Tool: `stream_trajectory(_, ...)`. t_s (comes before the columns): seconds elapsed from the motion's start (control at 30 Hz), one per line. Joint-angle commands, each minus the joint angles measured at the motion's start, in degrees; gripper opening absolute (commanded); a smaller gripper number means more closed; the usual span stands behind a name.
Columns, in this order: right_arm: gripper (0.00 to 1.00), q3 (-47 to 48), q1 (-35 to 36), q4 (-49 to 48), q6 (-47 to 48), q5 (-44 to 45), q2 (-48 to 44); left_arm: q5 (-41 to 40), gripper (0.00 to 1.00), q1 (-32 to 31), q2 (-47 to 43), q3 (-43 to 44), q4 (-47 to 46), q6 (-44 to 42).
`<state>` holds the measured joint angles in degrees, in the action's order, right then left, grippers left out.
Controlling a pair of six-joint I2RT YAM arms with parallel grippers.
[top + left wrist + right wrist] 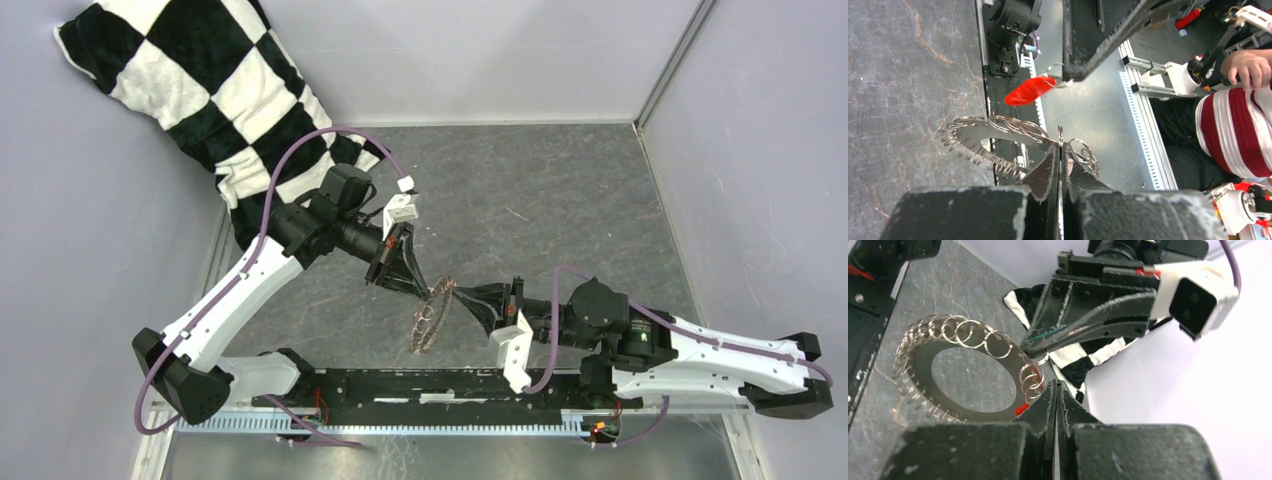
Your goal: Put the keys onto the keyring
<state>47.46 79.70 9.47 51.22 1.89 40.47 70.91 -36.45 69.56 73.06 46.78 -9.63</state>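
The keyring (430, 316), a toothed grey disc with a hollow centre and several wire loops, hangs on edge above the table between both arms. My left gripper (431, 291) is shut on the disc's rim; its jaws (1060, 144) pinch the rim between the loops (993, 142). The red-headed key (1028, 90) dangles by a wire loop from my right gripper (1068, 79), which is shut on it just above the keyring. In the right wrist view my right gripper (1055, 384) is shut, a red sliver of the key (1021, 408) shows beside it, and the keyring (920, 360) hangs from the left gripper (1031, 353).
A black-and-white checkered cloth (200, 90) lies at the back left corner against the wall. Grey walls close in the dark table on the left, back and right. The arms' black base rail (430, 385) runs along the near edge. A person's striped sleeve (1238, 130) shows beyond it.
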Motion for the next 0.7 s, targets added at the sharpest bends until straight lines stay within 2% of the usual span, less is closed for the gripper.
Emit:
stream_trajectory(0.0,0.01,-2.7,-3.15,-7.37,-12.3,0.44,-0.08,-0.74,0.02,0.14,-1.63,1.47,5.47,-10.22)
stream_trajectory(0.1,0.01,-5.93,-8.5,-7.98,-18.79,0.31,2.76,-4.85,0.02,0.99,-2.0,0.9,9.99,-16.51)
stream_trajectory(0.2,0.01,-13.26,-17.03,-15.13,-26.52,-5.99,3.55,-9.55,0.02,3.54,-1.13,0.15,16.92,-24.53)
stream_trajectory(0.33,0.01,-22.79,-21.82,-23.88,-31.08,-7.96,5.8,-8.6,0.02,13.22,2.57,1.45,30.24,-38.83)
stream_trajectory(0.4,0.01,-26.34,-23.04,-27.84,-32.21,-8.55,9.08,-8.04,0.02,17.5,3.56,2.37,33.98,-43.75)
stream_trajectory(0.5,0.01,-27.92,-24.48,-32.99,-35.62,-10.83,15.54,-7.69,0.02,20.31,3.12,2.46,36.43,-47.78)
stream_trajectory(0.67,0.01,-29.2,-25.82,-43.91,-38.26,-14.76,23.49,-5.94,0.02,20.71,0.39,0.84,37.12,-48.51)
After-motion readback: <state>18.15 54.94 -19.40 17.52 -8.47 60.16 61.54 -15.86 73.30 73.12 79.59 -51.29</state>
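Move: The red key tag hangs some 4 cm below the right fingertips by its small ring. The bare patch of table it is taken to is about 8 cm ahead of that hand, 2 cm to its right and roughly 31 cm below. The metal disc's middle is 2 cm back, 4 cm left and 8 cm below. From the left hand, which pinches the disc's edge, the patch lies about 8 cm ahead, 7 cm right and 29 cm below. Still pinching the red key tag, the right hand draws away from the metal disc, first forward and down, then nearly straight down towards the bare table, about 25 cm lower in all, rolling some 40 degrees and turning a little clockwise. The left hand keeps its grip on the disc's edge and carries it left, down and forward, away from the right hand. ##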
